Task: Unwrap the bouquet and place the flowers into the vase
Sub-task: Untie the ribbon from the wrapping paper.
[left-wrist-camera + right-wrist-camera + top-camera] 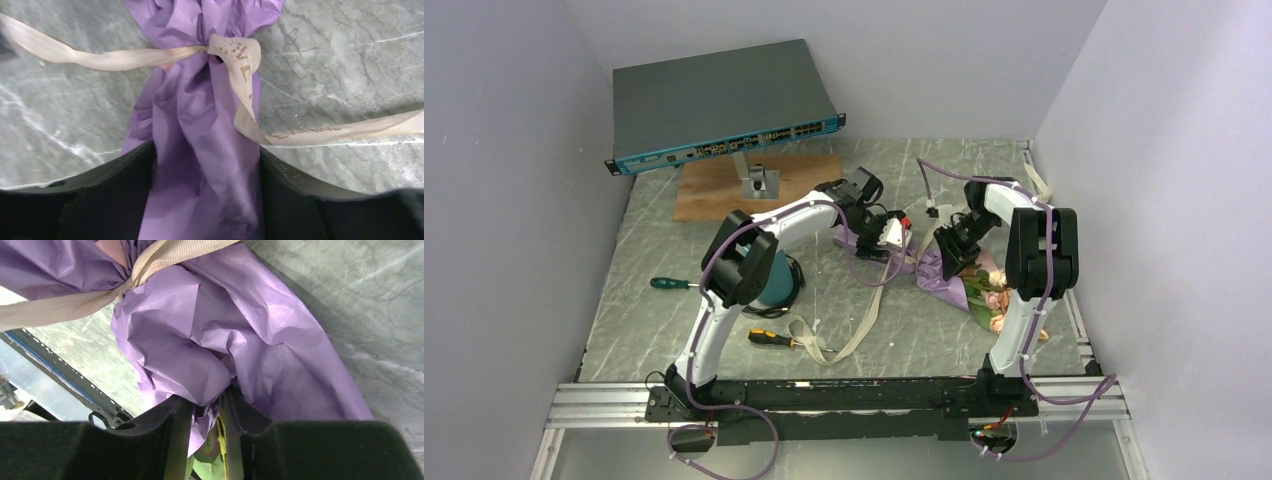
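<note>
The bouquet (pixel 944 272) lies on the marble table in crinkly purple paper, its flowers (pixel 992 298) poking out toward the right arm's base. A cream ribbon (pixel 240 65) is still knotted round its neck. My left gripper (pixel 207 155) is closing on the narrow tail of the bouquet (pixel 200 110), and the paper fills the whole gap between the fingers. My right gripper (pixel 207 400) sits at the paper's wider part (pixel 200 325), jaws slightly apart, with a loose fold and a green leaf (pixel 210 460) between them. The teal vase (pixel 776 285) stands half hidden behind the left arm.
A network switch (pixel 724 105) on a stand over a wooden board (pixel 714 195) fills the back left. A green screwdriver (pixel 669 283), a yellow-black screwdriver (pixel 774 338) and a black cable coil (pixel 796 272) lie near the vase. Loose ribbon (pixel 864 320) trails toward the front rail (pixel 824 400).
</note>
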`<state>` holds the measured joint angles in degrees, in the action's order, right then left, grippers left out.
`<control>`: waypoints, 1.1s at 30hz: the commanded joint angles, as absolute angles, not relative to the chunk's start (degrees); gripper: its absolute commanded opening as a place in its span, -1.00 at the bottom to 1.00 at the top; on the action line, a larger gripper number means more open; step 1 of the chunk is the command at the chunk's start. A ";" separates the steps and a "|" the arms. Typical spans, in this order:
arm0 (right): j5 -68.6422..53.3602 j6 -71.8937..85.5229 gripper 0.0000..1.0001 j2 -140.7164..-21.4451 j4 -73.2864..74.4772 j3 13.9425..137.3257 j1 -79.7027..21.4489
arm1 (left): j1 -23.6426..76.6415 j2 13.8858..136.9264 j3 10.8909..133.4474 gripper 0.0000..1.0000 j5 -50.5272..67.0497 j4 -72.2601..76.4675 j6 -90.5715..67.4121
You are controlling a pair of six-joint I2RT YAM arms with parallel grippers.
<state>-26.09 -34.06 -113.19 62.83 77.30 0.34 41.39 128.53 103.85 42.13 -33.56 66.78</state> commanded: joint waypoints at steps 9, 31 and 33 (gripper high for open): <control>-36.74 -21.38 0.11 -106.70 59.12 89.26 2.21 | 43.16 127.64 97.58 -0.11 41.65 -36.99 65.99; -6.00 9.06 0.41 -116.60 41.20 87.11 -4.03 | 44.74 126.52 95.18 -0.19 38.37 -33.83 64.04; -4.04 10.18 0.43 -118.70 41.74 88.77 -4.22 | 44.75 126.32 94.75 -0.19 38.17 -33.92 64.64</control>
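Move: The wrapped stem end lies about 4 cm below my left hand and 2 cm back. From that hand the knot is some 9 cm to the right and about level with it in reach; the ribbon's near tail crosses about 5 cm back and 2 cm right. From my right hand, still at a fold of the paper, the ribbon's far tail is about 9 cm ahead and 3 cm left, the knot 2 cm ahead and 8 cm left, the flowers some 6 cm back and 10 cm right. My right hand opens further, lets go of the paper fold and arcs forward about 11 cm, rising some 8 cm and sinking again over the ribbon's far tail, turning about 35 degrees clockwise as its open fingers straddle the tail. Meanwhile my left hand sinks about 3 cm, draws slightly back, and closes on the wrapped stem end to grip it. ##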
